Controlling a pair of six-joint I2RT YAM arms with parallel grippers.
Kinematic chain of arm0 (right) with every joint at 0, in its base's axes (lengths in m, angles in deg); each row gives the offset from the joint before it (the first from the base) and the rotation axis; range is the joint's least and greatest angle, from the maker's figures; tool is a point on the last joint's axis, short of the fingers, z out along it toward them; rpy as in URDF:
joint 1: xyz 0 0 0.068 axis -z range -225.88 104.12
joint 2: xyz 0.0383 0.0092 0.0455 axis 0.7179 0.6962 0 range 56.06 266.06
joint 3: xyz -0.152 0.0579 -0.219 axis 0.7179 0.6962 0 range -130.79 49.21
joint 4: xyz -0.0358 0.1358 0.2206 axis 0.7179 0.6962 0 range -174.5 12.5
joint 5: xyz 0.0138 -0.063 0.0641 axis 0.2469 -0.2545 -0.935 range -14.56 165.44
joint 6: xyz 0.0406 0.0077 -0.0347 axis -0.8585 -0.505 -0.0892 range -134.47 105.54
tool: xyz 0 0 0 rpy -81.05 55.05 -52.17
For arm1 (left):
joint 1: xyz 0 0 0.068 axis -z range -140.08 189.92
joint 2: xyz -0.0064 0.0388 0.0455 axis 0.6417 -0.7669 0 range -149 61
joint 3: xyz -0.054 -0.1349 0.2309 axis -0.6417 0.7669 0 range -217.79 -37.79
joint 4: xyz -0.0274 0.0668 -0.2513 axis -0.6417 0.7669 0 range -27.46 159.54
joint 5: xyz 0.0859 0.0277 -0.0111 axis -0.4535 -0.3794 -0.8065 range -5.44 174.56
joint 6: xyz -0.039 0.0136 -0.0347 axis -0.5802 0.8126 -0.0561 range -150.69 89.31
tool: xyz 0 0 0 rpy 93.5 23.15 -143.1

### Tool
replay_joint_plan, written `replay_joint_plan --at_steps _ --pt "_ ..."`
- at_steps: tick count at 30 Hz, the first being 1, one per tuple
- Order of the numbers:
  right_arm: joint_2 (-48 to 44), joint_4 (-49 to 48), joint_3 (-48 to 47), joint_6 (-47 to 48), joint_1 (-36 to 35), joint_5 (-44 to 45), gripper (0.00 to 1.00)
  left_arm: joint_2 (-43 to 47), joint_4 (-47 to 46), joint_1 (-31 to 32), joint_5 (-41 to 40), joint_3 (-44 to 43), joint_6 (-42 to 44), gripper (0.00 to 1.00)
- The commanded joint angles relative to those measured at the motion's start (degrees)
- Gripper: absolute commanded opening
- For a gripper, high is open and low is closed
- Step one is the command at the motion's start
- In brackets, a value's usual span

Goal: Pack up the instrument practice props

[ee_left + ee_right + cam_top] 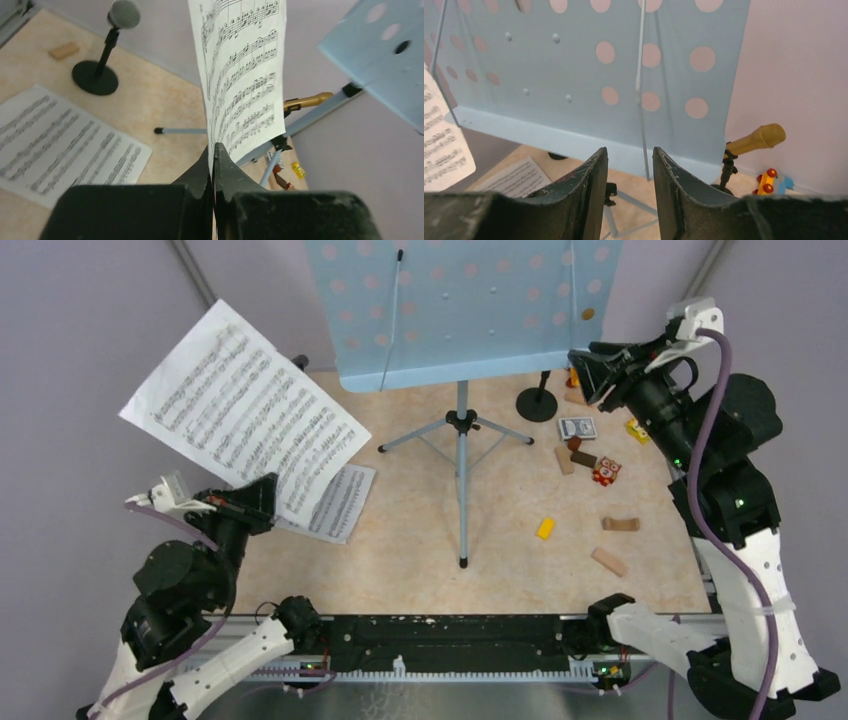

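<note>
The light blue hole-punched music desk [465,305] stands on grey tripod legs [460,440] at the back middle. My left gripper [268,502] [214,150] is shut on the lower edge of a white music sheet [240,400] [245,75], held raised at the left. A second sheet [340,502] [60,145] lies flat on the table. My right gripper [585,370] [630,152] is open and empty, just off the desk's right lower edge [574,137]. A gold microphone [756,140] rests in a black holder [537,403] behind it. A grey-headed microphone [123,14] stands in a round-based holder [95,77].
A box of playing cards [577,428], a colourful toy [606,471], a yellow block [546,528] and wooden blocks [610,561] lie scattered on the right half of the table. A red-and-yellow toy [765,181] sits by the wall.
</note>
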Motion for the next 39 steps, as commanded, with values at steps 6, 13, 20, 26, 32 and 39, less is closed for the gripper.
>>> replay_joint_plan --at_steps 6,13,20,26,32,39 --pt "-9.3 1.6 9.3 -1.3 0.1 -0.1 0.39 6.3 -4.7 1.1 -2.1 21.3 -14.7 0.01" --pt "-14.2 4.0 17.8 -3.2 0.1 -1.7 0.39 -2.7 -20.4 0.9 -2.9 31.8 -11.4 0.04" --pt "-15.5 4.2 23.1 -5.9 0.1 -3.5 0.39 -10.7 -30.5 -7.1 6.0 33.2 -7.3 0.04" --pt "-15.7 4.4 24.8 -6.2 0.1 -4.4 0.39 -14.5 -37.3 -20.9 22.1 34.2 -7.4 0.02" --pt "-15.9 4.7 26.4 -6.5 0.1 -5.2 0.39 -15.6 -39.4 -32.1 29.3 35.0 -9.1 0.0" --pt "-16.2 4.6 27.9 -6.9 0.1 -5.3 0.39 -15.7 -40.5 -47.3 37.5 41.7 -23.1 0.0"
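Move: The lying sheet, where the left hand's held sheet is headed, is about 23 cm ahead of that hand, 9 cm to its left and 40 cm below. The microphone stand's base is some 23 cm beyond the lying sheet, and the music stand's legs spread about 25 cm ahead and 32 cm right of the hand. From the right hand the lying sheet is roughly 60 cm left, 13 cm ahead and 52 cm below. Left hand lowers its still-pinched sheet some 19 cm, then forward towards the lying sheet; empty right hand sinks 16 cm. ##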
